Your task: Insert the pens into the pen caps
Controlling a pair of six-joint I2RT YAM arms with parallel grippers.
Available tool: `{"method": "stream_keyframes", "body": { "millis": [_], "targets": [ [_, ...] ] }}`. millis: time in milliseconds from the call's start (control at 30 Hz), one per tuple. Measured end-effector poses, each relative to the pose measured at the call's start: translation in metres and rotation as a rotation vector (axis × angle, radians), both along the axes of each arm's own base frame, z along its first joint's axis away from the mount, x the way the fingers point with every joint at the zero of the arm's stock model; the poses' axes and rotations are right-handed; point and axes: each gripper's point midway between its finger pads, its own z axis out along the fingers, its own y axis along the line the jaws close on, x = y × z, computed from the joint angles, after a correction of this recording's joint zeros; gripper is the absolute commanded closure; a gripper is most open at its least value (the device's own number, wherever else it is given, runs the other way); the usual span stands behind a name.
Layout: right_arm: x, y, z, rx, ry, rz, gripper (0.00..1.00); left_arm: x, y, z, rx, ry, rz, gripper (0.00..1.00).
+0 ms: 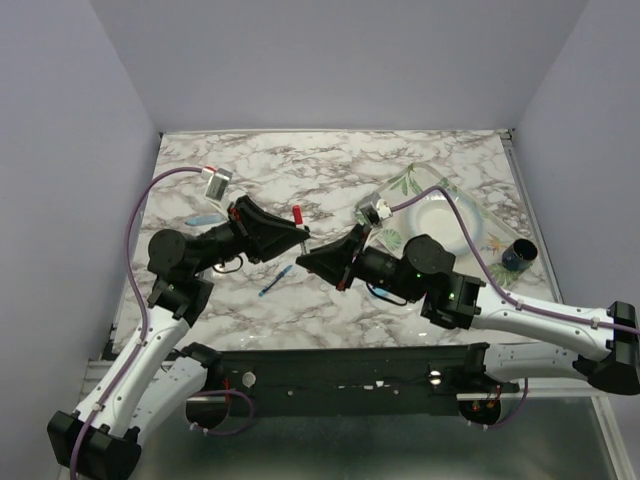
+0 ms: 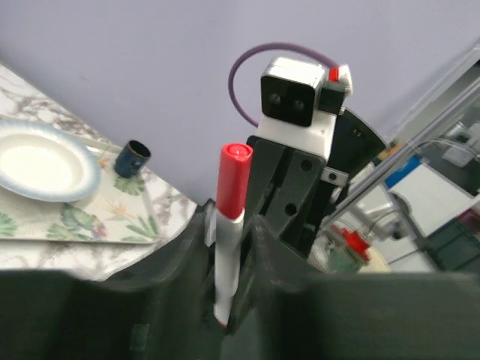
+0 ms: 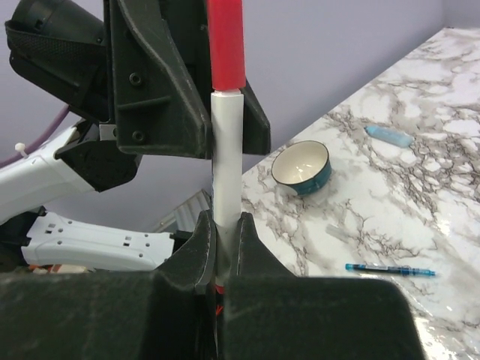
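Note:
A white pen point(image 3: 226, 161) with a red pen cap point(image 3: 226, 45) on its upper end stands upright between both grippers. My right gripper point(image 3: 225, 225) is shut on the white barrel. My left gripper point(image 2: 229, 221) is shut where the red cap point(image 2: 233, 180) meets the barrel. In the top view the two grippers meet tip to tip above the table's middle, left point(image 1: 302, 236) and right point(image 1: 303, 257), with the red cap point(image 1: 298, 213) sticking up. A blue pen point(image 1: 275, 281) lies on the marble, also in the right wrist view point(image 3: 390, 269). A light blue cap point(image 1: 204, 218) lies at the left.
A floral tray point(image 1: 400, 185) with a white plate point(image 1: 440, 222) sits at the right. A dark round cup point(image 1: 519, 254) stands beyond it. A teal bowl point(image 3: 301, 166) sits near the left arm. Purple cables loop over both arms.

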Motion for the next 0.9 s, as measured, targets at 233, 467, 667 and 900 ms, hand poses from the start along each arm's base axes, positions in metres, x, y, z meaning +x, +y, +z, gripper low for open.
{"method": "stream_keyframes", "body": {
  "millis": [233,467,667,900],
  "targets": [
    [-0.006,-0.005,0.012,0.021,-0.052,0.023,0.99,0.001,0.0,0.0,0.037,0.012,0.012,0.34],
    [-0.014,-0.01,0.014,0.029,-0.069,0.055,0.99,-0.002,0.003,0.023,0.063,-0.055,0.036,0.3],
    [-0.018,-0.008,0.003,0.006,-0.063,0.082,0.99,-0.003,0.004,0.048,0.056,-0.13,0.048,0.28],
    [-0.021,-0.009,0.002,0.006,-0.064,0.095,0.99,0.009,0.0,0.045,0.079,-0.122,0.054,0.35]
  ]
}}
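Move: The red cap sits on top of the white pen, which stands upright with its lower part in the shut right fingers, so the cap is about 7 cm straight above the right hand. The left fingers flank the pen just under the cap, whose middle is some 3 cm above that hand. From the left hand, the blue pen lies about 20 cm ahead, 10 cm left and 36 cm below; the blue block roughly 17 cm ahead, 17 cm right, at table height. The red-capped pen is left to the right hand alone: the left fingers, already slightly parted, spread wide and come free, and the left hand climbs some 5 cm past the cap, tipping up slightly and edging forward at the end. The right hand keeps its grip, rises nearly 2 cm and sinks again while drawing about 2 cm back and slightly right. ##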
